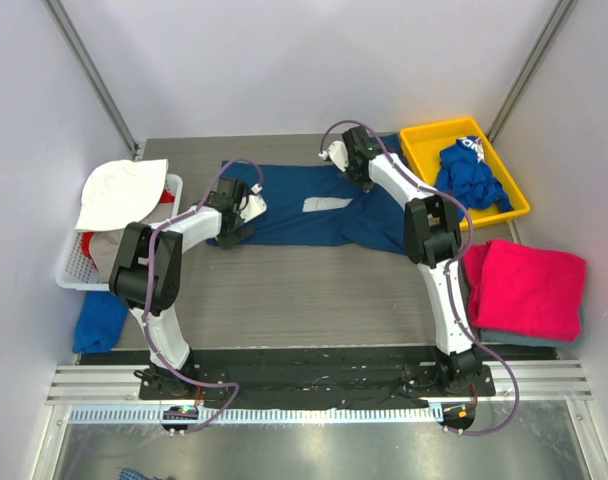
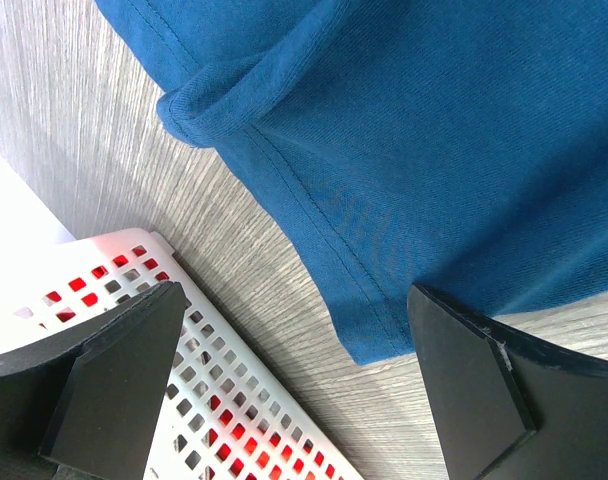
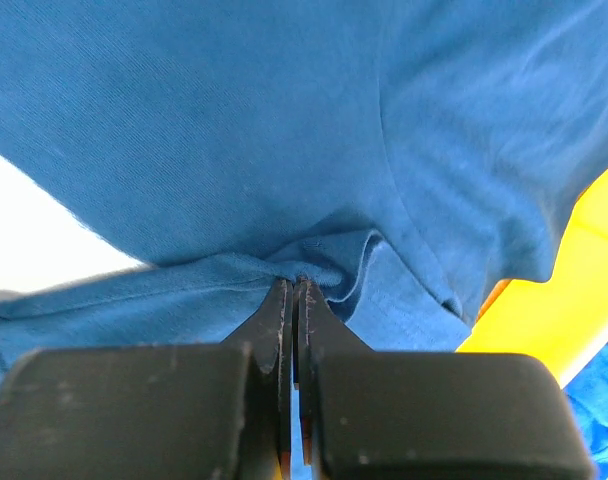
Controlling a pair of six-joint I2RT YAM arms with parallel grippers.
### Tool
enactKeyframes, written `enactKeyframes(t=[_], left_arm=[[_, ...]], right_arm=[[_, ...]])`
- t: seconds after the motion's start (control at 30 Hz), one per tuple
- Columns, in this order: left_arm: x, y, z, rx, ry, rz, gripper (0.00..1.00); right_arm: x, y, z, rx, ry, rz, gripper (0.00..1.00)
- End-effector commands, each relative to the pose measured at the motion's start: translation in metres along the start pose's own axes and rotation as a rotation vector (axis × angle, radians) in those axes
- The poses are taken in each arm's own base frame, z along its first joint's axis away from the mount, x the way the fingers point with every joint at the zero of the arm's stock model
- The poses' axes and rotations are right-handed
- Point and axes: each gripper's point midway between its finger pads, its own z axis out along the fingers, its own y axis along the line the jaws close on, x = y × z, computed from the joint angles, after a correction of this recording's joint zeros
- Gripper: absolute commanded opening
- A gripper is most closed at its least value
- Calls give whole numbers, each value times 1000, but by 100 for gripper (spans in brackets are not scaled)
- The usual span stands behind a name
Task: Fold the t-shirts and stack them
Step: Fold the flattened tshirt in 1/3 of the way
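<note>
A dark blue t-shirt (image 1: 314,210) lies spread across the middle of the table, with a small white patch on it. My left gripper (image 1: 235,232) is open at the shirt's left end. In the left wrist view (image 2: 304,400) it hovers over the shirt's hem corner (image 2: 374,340). My right gripper (image 1: 363,181) is at the shirt's far edge, shut on a pinched fold of the blue cloth (image 3: 296,285). A folded magenta-pink t-shirt (image 1: 529,285) lies at the right. A royal-blue t-shirt with white lettering (image 1: 474,175) is crumpled in a yellow tray (image 1: 421,140).
A white perforated basket (image 1: 72,268) stands at the left, with white cloth (image 1: 122,190) and something red in it; its rim shows in the left wrist view (image 2: 214,340). A blue cloth (image 1: 101,320) lies in front of it. Grey walls close in both sides.
</note>
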Motion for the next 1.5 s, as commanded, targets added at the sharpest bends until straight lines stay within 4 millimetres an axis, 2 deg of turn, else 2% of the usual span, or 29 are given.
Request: enactKeyframes(t=[0.0,0.17,0.37,0.47,0.5,0.6,0.7,0.77,0.8,0.83,0.87,0.9,0.93,0.97,1.0,1.03,1.07,1.1,1.2,1.23,1.27,1.3,1.33,1.37,1.43,1.47], left_arm=[[-1,0,1,-2,-5,6,100],[-1,0,0,-3,-6,4,100],[0,-1,0,-1,-4,5,100],[0,-1,0,-2,-5,4,100],[0,-2,0,-2,-6,4,100],[0,-1,1,-2,-5,1,100],[0,-2,1,0,-7,0,100],[-1,-3,2,2,-5,0,100],[-1,-3,1,1,-8,-8,100],[-1,-3,1,2,-9,-10,100],[-1,-3,0,2,-13,-12,99],[-2,-3,0,0,-20,-21,100],[-3,-3,0,-2,-24,-28,100],[-5,-3,-2,-5,-33,-38,100],[-5,-2,-3,-6,-40,-49,100],[-8,-2,-4,-2,-51,-66,100],[-9,-2,-5,-2,-59,-79,100],[-10,-2,-6,0,-63,-87,100],[-15,1,-11,-2,-89,-137,100],[-16,0,-11,1,-94,-147,100],[-18,-1,-13,12,-105,-162,100],[-20,-2,-15,17,-113,-169,100],[-20,-2,-15,21,-114,-174,100],[-20,-4,-16,28,-113,-175,100],[-19,-3,-17,28,-112,-175,100],[-18,-4,-17,31,-109,-174,100]], right_arm=[[-36,-16,-18,82,-90,6,1],[-44,-11,-18,90,-100,-8,1],[-48,-13,-16,123,-105,-2,10],[-50,-17,-17,141,-112,11,20],[-51,-18,-17,149,-116,15,33],[-50,-22,-18,168,-111,23,50],[-46,-25,-20,193,-97,29,54],[-46,-30,-32,211,-105,54,55],[-39,-27,-34,206,-92,61,55],[-41,-33,-52,219,-113,77,56],[-40,-36,-60,228,-123,90,71],[-25,-24,-58,204,-97,99,81],[-20,-23,-64,205,-96,112,88],[-22,-32,-88,227,-131,137,93],[-4,-22,-86,203,-104,156,94],[1,-21,-95,205,-108,171,94],[1,-27,-116,226,-143,195,95],[18,-16,-115,208,-114,196,94],[46,-5,-138,199,-117,247,95],[54,-3,-141,190,-118,275,95],[69,8,-141,169,-97,282,95],[72,7,-156,173,-128,303,95],[79,11,-161,158,-132,315,95],[97,28,-156,102,-99,319,95],[112,39,-162,70,-77,301,92],[130,55,-156,20,-36,274,88]])
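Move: The right gripper, shut on the t-shirt's turned-over hem, has the laying spot about 2 cm ahead, 2 cm to its left and some 3 cm below. The visible white print lies about 10 cm left and 4 cm back; the shirt's near right corner is roughly 18 cm back and 15 cm right, and the yellow tub's middle about 26 cm right and 4 cm ahead. From the idle left gripper the laying spot is some 15 cm ahead and 33 cm right. Ease the right gripper left and slightly forward and up, 2 to 3 cm, to set down the pinched hem, then open the fingers to let go. With them opening wide, draw briskly back about 15 cm, also swinging right and rising some 8 cm, towards the shirt's near right corner, tipping the fingertips forward and turning the hand about 10 degrees clockwise. ##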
